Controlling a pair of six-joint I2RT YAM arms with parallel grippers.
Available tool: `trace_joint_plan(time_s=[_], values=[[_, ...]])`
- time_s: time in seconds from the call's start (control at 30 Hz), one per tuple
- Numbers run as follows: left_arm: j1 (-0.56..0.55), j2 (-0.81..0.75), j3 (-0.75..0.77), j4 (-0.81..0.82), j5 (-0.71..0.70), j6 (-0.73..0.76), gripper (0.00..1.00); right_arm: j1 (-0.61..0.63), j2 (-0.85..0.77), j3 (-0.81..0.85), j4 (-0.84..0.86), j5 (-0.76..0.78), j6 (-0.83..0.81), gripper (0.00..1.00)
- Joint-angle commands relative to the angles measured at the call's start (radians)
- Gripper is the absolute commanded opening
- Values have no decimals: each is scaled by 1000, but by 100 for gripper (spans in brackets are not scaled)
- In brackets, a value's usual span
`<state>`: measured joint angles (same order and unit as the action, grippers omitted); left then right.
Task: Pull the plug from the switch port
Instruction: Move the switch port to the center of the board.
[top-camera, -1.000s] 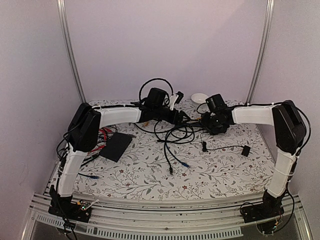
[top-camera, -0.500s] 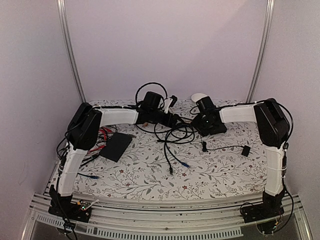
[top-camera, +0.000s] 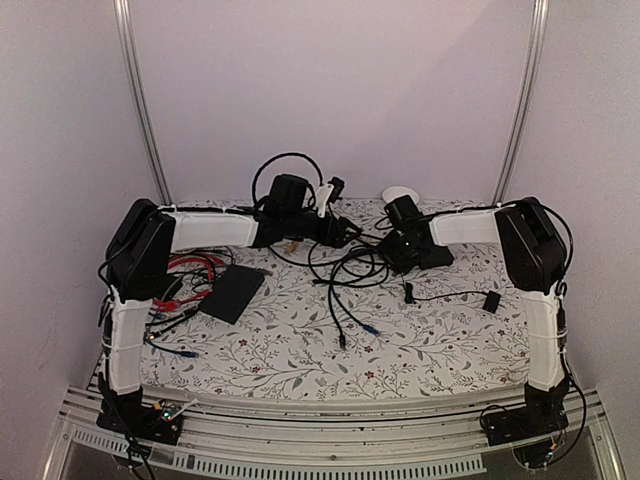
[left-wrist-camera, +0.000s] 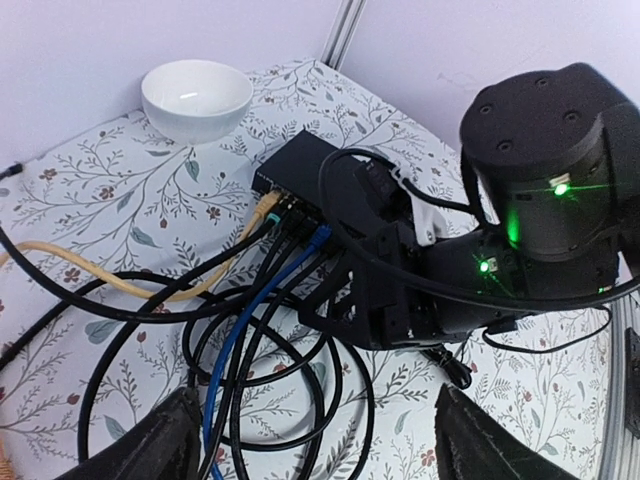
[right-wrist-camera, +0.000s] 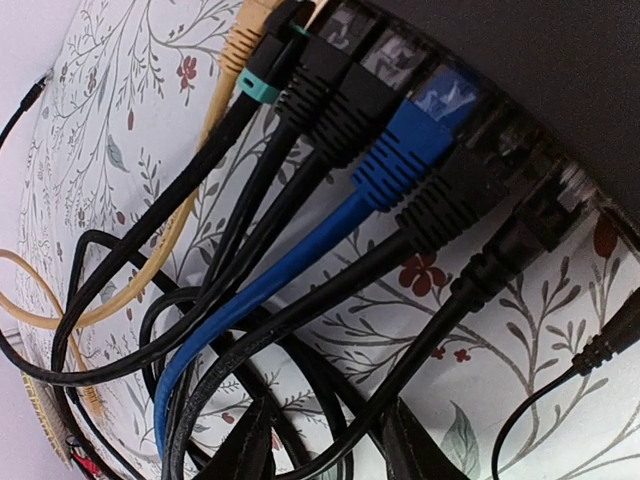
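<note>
The black switch (left-wrist-camera: 300, 165) lies at the back of the table with a row of plugs in its front ports: beige, several black, and a blue plug (right-wrist-camera: 420, 140). My right gripper (right-wrist-camera: 330, 455) hovers low in front of the ports, its fingers a narrow gap apart. They straddle black cables, one leading to the rightmost black plug (right-wrist-camera: 510, 245). They press on nothing that I can see. From above, the right gripper (top-camera: 392, 250) covers the switch. My left gripper (left-wrist-camera: 325, 445) stands wide open above the cable tangle (left-wrist-camera: 250, 330), left of the switch, holding nothing.
A white bowl (left-wrist-camera: 197, 95) stands behind the switch near the back wall. A thin black slab (top-camera: 232, 292) and red wires (top-camera: 190, 270) lie at the left. A small black adapter (top-camera: 492, 301) on a thin lead lies at the right. Loose cable ends (top-camera: 372, 328) trail toward the front.
My right arm has swung left and down to the switch's ports, and its jaws have narrowed. The left arm has drawn slightly left and back, its jaws unchanged.
</note>
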<state>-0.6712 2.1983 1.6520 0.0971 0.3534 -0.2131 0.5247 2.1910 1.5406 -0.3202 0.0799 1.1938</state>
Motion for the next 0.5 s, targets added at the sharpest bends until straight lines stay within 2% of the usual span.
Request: trace_joint_plan(time_s=[0.0, 0.1, 0.33, 0.47], values=[[11, -64, -52, 54, -8, 10, 81, 13, 47, 42, -63, -4, 37, 35], [17, -91, -86, 75, -8, 13, 81, 17, 53, 49, -66, -1, 46, 34], [32, -127, -135, 93, -4, 26, 81, 17, 83, 62, -72, -37, 49, 6], [42, -155, -172, 116, -6, 24, 81, 18, 77, 35, -77, -41, 43, 3]])
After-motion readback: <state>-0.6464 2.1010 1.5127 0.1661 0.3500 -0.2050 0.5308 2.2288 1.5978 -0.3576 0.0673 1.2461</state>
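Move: Between the right fingertips, at most 1 cm below the hand point, runs the black cable of the switch port's nearest plug; that plug sits about 5 cm to the right and 1 cm ahead. The switch port's middle is some 8 cm right and 5 cm ahead, the blue plug 5 cm right and 3 ahead, the loose adapter 6 cm back and 4 right. From the left hand, that cable lies roughly 10 cm right, 2 ahead and 13 below. Closing on the black cable a few centimetres short of its plug, the right fingers go from about a third open to nearly shut and pinch it, while that hand eases barely 1 cm left and stays low. The left hand, empty and wide open, draws about 2.5 cm left, away from the port, rising about 1 cm. ##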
